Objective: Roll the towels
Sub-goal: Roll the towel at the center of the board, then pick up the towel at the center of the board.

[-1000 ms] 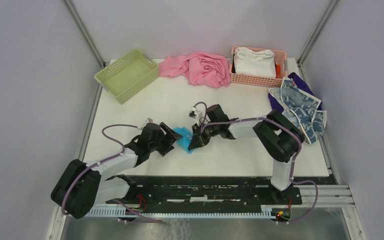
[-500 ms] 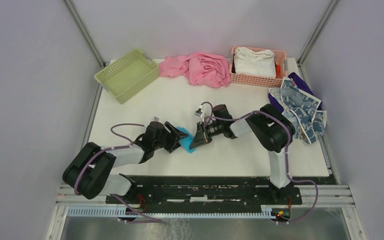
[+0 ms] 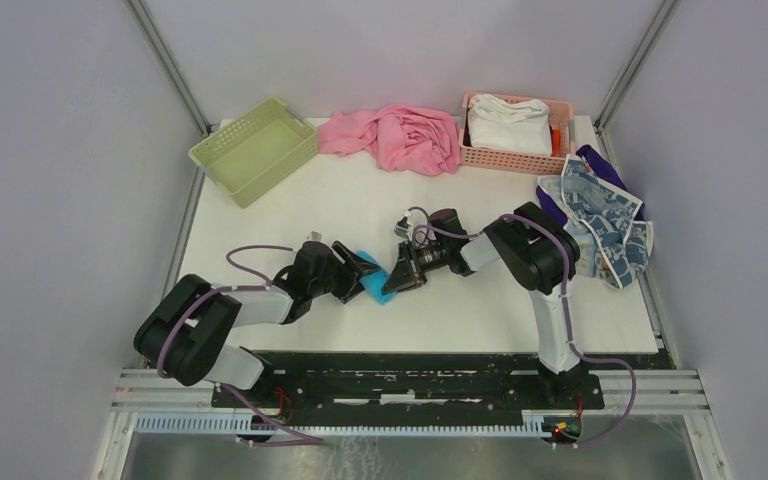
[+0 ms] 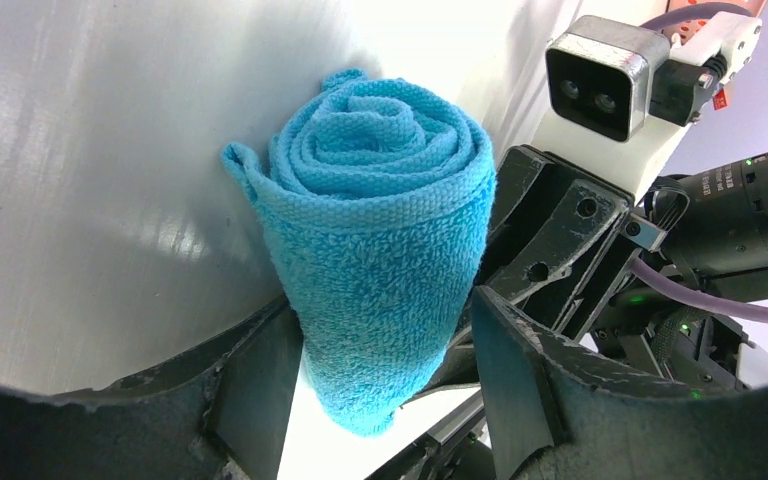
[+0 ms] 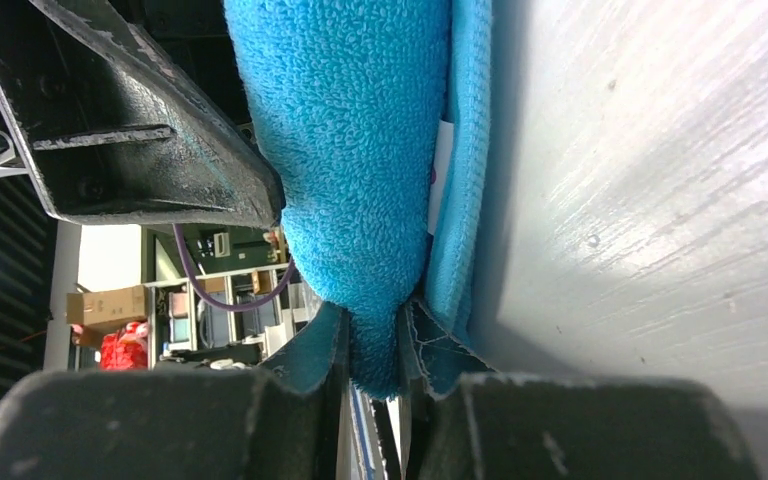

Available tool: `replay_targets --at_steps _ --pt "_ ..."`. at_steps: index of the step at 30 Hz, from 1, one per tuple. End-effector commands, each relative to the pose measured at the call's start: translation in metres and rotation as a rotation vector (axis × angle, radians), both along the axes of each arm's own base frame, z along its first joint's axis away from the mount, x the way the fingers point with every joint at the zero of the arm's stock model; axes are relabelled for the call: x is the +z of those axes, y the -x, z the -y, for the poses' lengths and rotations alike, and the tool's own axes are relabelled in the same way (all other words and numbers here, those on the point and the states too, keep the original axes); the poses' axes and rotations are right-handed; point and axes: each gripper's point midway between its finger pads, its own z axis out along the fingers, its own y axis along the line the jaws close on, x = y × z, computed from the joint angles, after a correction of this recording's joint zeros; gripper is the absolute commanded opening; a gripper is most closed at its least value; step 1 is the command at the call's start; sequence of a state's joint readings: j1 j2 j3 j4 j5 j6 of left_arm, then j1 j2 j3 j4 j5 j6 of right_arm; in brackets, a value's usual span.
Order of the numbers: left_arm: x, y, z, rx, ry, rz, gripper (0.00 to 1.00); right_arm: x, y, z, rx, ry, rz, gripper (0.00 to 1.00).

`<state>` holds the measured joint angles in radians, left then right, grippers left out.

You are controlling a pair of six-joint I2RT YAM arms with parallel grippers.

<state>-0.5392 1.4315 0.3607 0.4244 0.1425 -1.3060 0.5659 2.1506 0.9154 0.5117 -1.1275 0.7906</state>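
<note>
A bright blue towel (image 3: 376, 284), rolled into a tight cylinder, lies on the white table between my two grippers. In the left wrist view the roll (image 4: 380, 240) shows its spiral end, and my left gripper (image 4: 385, 385) has a finger on each side of it, closing on its flanks. From the opposite side my right gripper (image 5: 372, 345) is shut on the towel (image 5: 360, 150), pinching its narrow end between the pads. In the top view the left gripper (image 3: 360, 272) and the right gripper (image 3: 400, 276) nearly meet. A white towel with dark blue print (image 3: 600, 215) lies crumpled at the right edge.
A green basket (image 3: 255, 148) stands at the back left. A pink cloth (image 3: 400, 135) is heaped at the back middle. A pink basket (image 3: 558, 108) at the back right holds a white cloth (image 3: 507, 122). A purple cloth (image 3: 600, 160) lies under the printed towel.
My left gripper has moved right onto the blue roll and its jaws have narrowed around it. The right gripper has kept its pinch and shifted slightly right.
</note>
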Motion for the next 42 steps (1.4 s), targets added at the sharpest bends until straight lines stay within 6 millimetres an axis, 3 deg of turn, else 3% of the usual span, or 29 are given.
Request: replay_targets --at_steps 1,10,14,18,24,27,29,33,42 --pt "-0.023 0.007 -0.005 0.013 -0.049 -0.071 0.69 -0.046 0.0 0.008 -0.082 0.135 -0.071 0.04" --pt "-0.051 0.015 -0.006 -0.004 -0.099 -0.17 0.59 -0.039 -0.003 0.007 -0.081 0.131 -0.056 0.06" --pt "-0.062 0.017 -0.01 0.004 -0.141 -0.219 0.49 -0.032 -0.008 0.006 -0.086 0.132 -0.025 0.1" --pt "-0.059 0.007 -0.015 0.015 -0.203 -0.207 0.35 -0.014 -0.012 0.007 -0.093 0.134 0.046 0.22" --pt "-0.045 -0.015 -0.022 0.041 -0.26 -0.175 0.27 0.021 -0.016 0.022 -0.088 0.219 0.212 0.45" --pt "-0.033 -0.032 -0.023 0.039 -0.237 -0.14 0.22 0.042 -0.018 0.034 -0.102 0.262 0.309 0.54" --pt "-0.022 -0.045 -0.025 0.038 -0.211 -0.121 0.19 0.051 -0.019 0.044 -0.116 0.302 0.369 0.63" --pt "0.009 -0.077 -0.038 0.056 -0.176 -0.063 0.17 0.061 -0.021 0.07 -0.147 0.408 0.482 0.7" --pt "0.102 -0.161 -0.104 0.124 -0.214 0.075 0.17 0.068 -0.026 0.107 -0.219 0.559 0.629 0.86"
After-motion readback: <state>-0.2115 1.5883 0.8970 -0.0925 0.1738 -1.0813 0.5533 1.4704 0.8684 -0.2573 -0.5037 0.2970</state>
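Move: The rolled blue towel lies between the left hand's open fingers, its middle about 1 cm ahead and 2 cm to the right at the same height. The green basket stands some 28 cm ahead and 27 cm left, the pink towel roughly 30 cm ahead and 5 cm right. From the right hand, which already pinches the roll's near end, its middle is about 2 cm ahead, 2 cm left and 1 cm higher. The blue roll is pinched by the left fingers as they edge forward-right and down onto it, then carried forward, left and up towards the green basket, speeding up, some 15 cm in all. The right fingers keep their pinch until the left grip is shut, then open wide and back off to the right and up, about 8 cm each, tipping further down. ##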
